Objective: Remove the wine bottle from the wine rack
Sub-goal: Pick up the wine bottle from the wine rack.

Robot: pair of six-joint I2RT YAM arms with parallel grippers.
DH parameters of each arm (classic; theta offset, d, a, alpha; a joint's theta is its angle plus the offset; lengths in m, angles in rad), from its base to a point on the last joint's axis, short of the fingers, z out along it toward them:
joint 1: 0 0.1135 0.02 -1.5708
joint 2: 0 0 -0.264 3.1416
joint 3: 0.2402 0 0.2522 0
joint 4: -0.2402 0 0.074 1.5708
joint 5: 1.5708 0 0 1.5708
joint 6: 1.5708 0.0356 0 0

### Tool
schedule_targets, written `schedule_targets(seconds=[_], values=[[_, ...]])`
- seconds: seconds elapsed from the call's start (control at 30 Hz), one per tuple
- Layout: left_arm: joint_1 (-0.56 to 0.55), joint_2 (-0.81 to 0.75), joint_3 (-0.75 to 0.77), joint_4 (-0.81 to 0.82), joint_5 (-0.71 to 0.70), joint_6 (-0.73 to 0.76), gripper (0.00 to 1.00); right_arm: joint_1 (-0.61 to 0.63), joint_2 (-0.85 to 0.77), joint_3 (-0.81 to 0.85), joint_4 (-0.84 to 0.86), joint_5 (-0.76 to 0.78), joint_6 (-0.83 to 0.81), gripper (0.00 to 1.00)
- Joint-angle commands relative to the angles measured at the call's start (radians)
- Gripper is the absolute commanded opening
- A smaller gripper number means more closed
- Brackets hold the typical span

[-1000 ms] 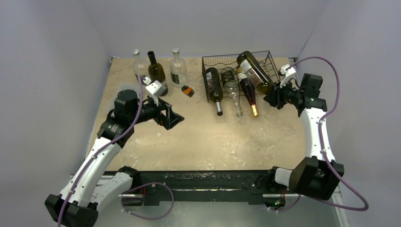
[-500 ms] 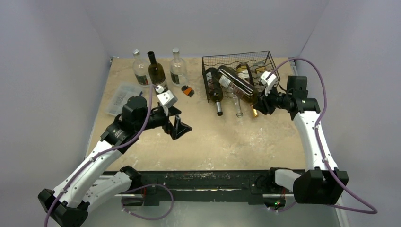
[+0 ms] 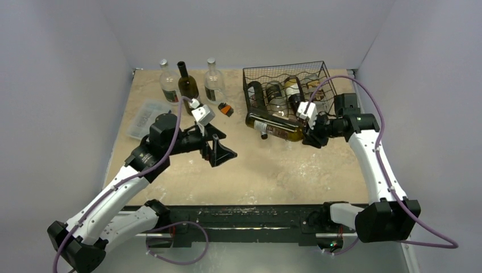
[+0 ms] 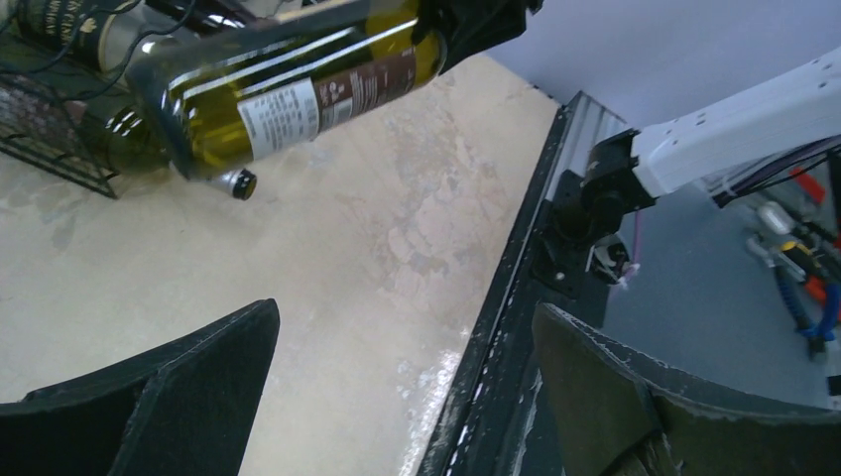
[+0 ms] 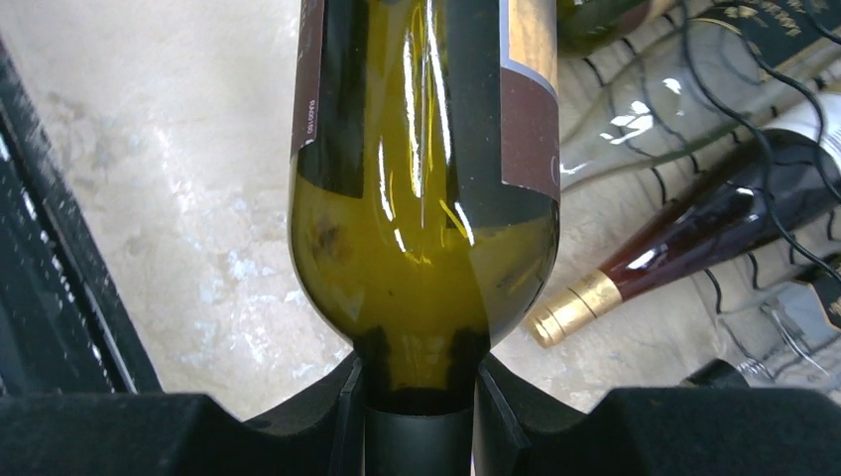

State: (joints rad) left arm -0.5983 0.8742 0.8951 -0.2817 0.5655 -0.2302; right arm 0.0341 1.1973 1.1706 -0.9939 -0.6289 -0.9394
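The wine bottle [image 3: 275, 126] is olive-green glass with a dark label. It hangs level above the table just in front of the black wire wine rack [image 3: 286, 72], base pointing left. My right gripper [image 3: 310, 133] is shut on its neck. The right wrist view shows the bottle [image 5: 426, 198] running up from the right gripper [image 5: 421, 397], its neck pinched between both fingers [image 5: 337, 402]. My left gripper [image 3: 219, 149] is open and empty over the table's middle, left of the bottle's base. In the left wrist view the bottle [image 4: 288, 94] lies above and beyond the left gripper [image 4: 402, 317].
Other bottles [image 3: 257, 98] lie in the rack, one red with a gold capsule [image 5: 684, 248]. Three upright bottles [image 3: 187, 85] stand at the back left. A clear plastic box [image 3: 145, 116] and a small orange-black object [image 3: 225, 109] lie near them. A black rail [image 3: 244, 216] runs along the near edge.
The right arm has swung the bottle down and left from above the rack until it lies level in front of it. The left arm has reached further right toward the table's middle.
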Motion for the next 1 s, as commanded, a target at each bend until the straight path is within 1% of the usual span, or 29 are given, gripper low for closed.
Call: schedule_targets(seconds=[0.0,0.1,0.27,0.47,0.6,0.73,0.87,0.97], values=[[-0.006,0.058,0.040,0.161,0.115,-0.172,1.00,0.027,-0.008,0.064,-0.067,-0.034,-0.194,0.00],[-0.006,0.098,0.040,0.197,0.137,-0.214,1.00,0.042,-0.009,0.050,-0.094,-0.007,-0.267,0.00],[-0.006,0.174,0.050,0.220,0.175,-0.233,1.00,0.063,-0.017,0.012,-0.111,0.041,-0.364,0.00],[-0.007,0.280,0.067,0.309,0.238,-0.272,1.00,0.078,-0.033,-0.027,-0.130,0.087,-0.492,0.00],[-0.014,0.360,0.094,0.349,0.265,-0.270,1.00,0.079,-0.069,-0.066,-0.135,0.092,-0.600,0.00],[-0.032,0.435,0.103,0.424,0.299,-0.244,1.00,0.081,-0.111,-0.102,-0.141,0.092,-0.716,0.00],[-0.051,0.530,0.124,0.489,0.343,-0.238,1.00,0.083,-0.124,-0.114,-0.149,0.093,-0.779,0.00],[-0.074,0.598,0.153,0.506,0.361,-0.235,1.00,0.083,-0.131,-0.122,-0.156,0.093,-0.830,0.00]])
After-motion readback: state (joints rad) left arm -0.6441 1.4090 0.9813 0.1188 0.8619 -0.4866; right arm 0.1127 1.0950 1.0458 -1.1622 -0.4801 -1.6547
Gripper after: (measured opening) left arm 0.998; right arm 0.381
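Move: In the right hand's fingers already is the wine bottle's neck; its middle lies about 11 cm left and 4 cm ahead of that hand. The open left gripper waits some 30 cm left, 3 cm back and slightly higher. The rack's middle is roughly 20 cm ahead and 2 cm left, about 15 cm lower, with the gold-necked bottle 14 cm ahead and 2 cm right. From the left hand, the held bottle lies about 19 cm right, 7 cm ahead and 5 cm lower. Swinging the bottle's base end back and down, the right hand turns some 30 degrees counter-clockwise with its left side dipping, while it draws about 4 cm back from the rack and sinks nearly as much, grip kept. The left hand, fingers wide open, goes about 10 cm right towards the bottle's body, sinking and edging forward, rolling its forward side down and turning clockwise; no touch shows yet. ##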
